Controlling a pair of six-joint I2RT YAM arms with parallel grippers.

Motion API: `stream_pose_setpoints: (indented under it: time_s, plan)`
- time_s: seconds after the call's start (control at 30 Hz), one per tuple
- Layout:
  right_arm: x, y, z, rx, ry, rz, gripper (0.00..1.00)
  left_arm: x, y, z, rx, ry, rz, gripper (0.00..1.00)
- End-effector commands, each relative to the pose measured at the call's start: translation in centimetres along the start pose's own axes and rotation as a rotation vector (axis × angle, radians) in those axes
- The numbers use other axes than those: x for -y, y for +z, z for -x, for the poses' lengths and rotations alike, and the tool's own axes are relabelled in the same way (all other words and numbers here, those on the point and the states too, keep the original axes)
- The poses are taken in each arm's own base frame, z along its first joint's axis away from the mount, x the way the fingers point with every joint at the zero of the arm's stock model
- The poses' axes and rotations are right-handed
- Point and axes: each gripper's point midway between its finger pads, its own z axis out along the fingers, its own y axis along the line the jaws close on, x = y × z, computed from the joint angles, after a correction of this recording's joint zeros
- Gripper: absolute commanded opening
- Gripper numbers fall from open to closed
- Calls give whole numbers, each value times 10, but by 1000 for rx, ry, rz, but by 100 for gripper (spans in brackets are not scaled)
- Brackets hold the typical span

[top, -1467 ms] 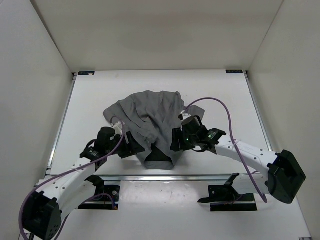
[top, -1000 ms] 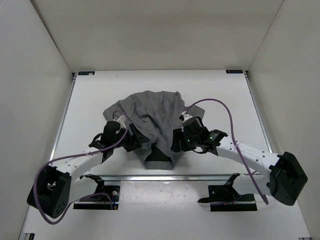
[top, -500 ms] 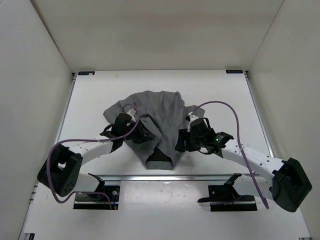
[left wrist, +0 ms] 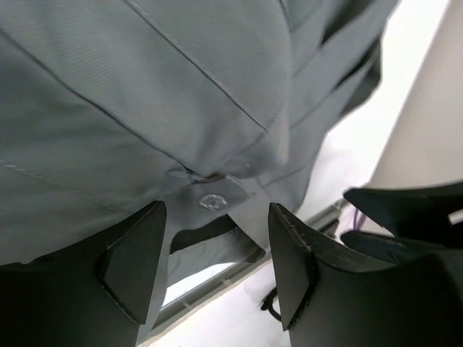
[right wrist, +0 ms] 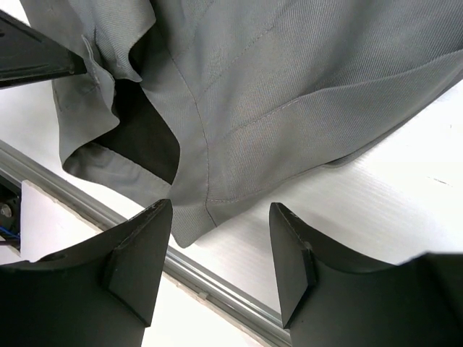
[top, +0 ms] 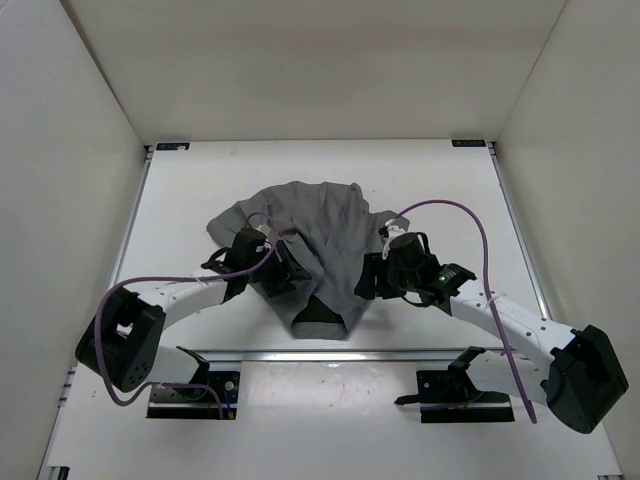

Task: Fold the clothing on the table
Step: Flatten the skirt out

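Note:
The clothing [top: 310, 225], a grey pleated skirt, lies crumpled in the middle of the white table [top: 450, 200]. Its near end narrows to a point where the dark lining [top: 318, 313] shows. My left gripper [top: 281, 276] rests at the skirt's near left edge. In the left wrist view it [left wrist: 217, 267] is open, with the clothing [left wrist: 145, 87] and a small button [left wrist: 212, 201] just beyond its tips. My right gripper [top: 366, 281] is at the skirt's near right edge. In the right wrist view it [right wrist: 217, 260] is open, and a hem corner of the clothing [right wrist: 289, 87] lies just ahead of the gap.
A metal rail [top: 330, 352] runs along the table's near edge, close under both grippers; the rail [right wrist: 217, 293] also shows in the right wrist view. White walls enclose the table on three sides. Purple cables [top: 440, 205] loop above the arms.
My left arm has swung right and away from its base, bringing its gripper onto the skirt's left edge. The right gripper has shifted slightly right. The skirt's near end has moved a little.

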Motion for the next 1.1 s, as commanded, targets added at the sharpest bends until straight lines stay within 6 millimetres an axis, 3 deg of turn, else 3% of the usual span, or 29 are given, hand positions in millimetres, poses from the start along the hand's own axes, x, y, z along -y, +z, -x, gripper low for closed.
stream_pose_setpoints:
  time_s: [0.0, 0.13, 0.2, 0.33, 0.47, 0.57, 0.7, 0.77, 0.8, 0.83, 0.9, 0.97, 1.07]
  plan:
    - [-5, -1, 9, 47, -18, 29, 53, 7, -2, 11, 34, -12, 47, 68]
    - [-9, -2, 12, 57, -25, 48, 54, 5, 11, 5, 0, -37, 118, 69]
    - [-10, -3, 12, 64, -27, 55, 54, 13, 24, 12, 3, -23, 132, 67]
    - [-5, -5, 10, 64, -22, 61, 54, 10, 49, 7, -61, 57, 268, 66]
    - [-1, -10, 15, 94, -13, 75, 54, -4, 63, -9, -133, 107, 365, 62]
    - [-1, -15, 19, 121, -11, 93, 57, -18, 72, -19, -187, 130, 431, 54]
    - [10, -13, 14, 116, -2, 78, 56, -43, 74, -28, -248, 187, 562, 55]
    - [10, -15, 13, 121, -9, 84, 57, -49, 73, -33, -273, 203, 592, 44]
    - [14, -14, 14, 126, 6, 78, 56, -54, 73, -32, -278, 213, 608, 27]
    - [15, -13, 11, 121, 5, 83, 56, -54, 73, -31, -271, 218, 615, 3]
    - [16, -14, 11, 119, 12, 83, 56, -60, 70, -28, -262, 204, 617, 0]
    - [20, -12, 4, 95, 5, 65, 56, -53, 67, -24, -249, 190, 582, 0]
    - [16, -14, 2, 69, -3, 40, 52, -25, 59, -4, -177, 221, 513, 0]
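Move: Below my open left hand the skirt lies bunched. The edge of its folded flap, beside the button, is about 2 cm ahead, 4 cm to my right and 5 cm down. The dark opening under that flap is roughly 4 cm right and 3 cm back, and the skirt's near end is 4 cm right and 8 cm back. From my right hand the flap edge is some 11 cm left, 5 cm ahead and 8 cm lower. I swing my left hand rightward and down about 5 cm each, with a few centimetres forward, to the flap's edge, rolling the wrist some 20 degrees. There I shut the fingers on the grey cloth and pinch it. My right hand, clear of the skirt with its fingers staying part open, eases 2 to 3 cm to the right. ##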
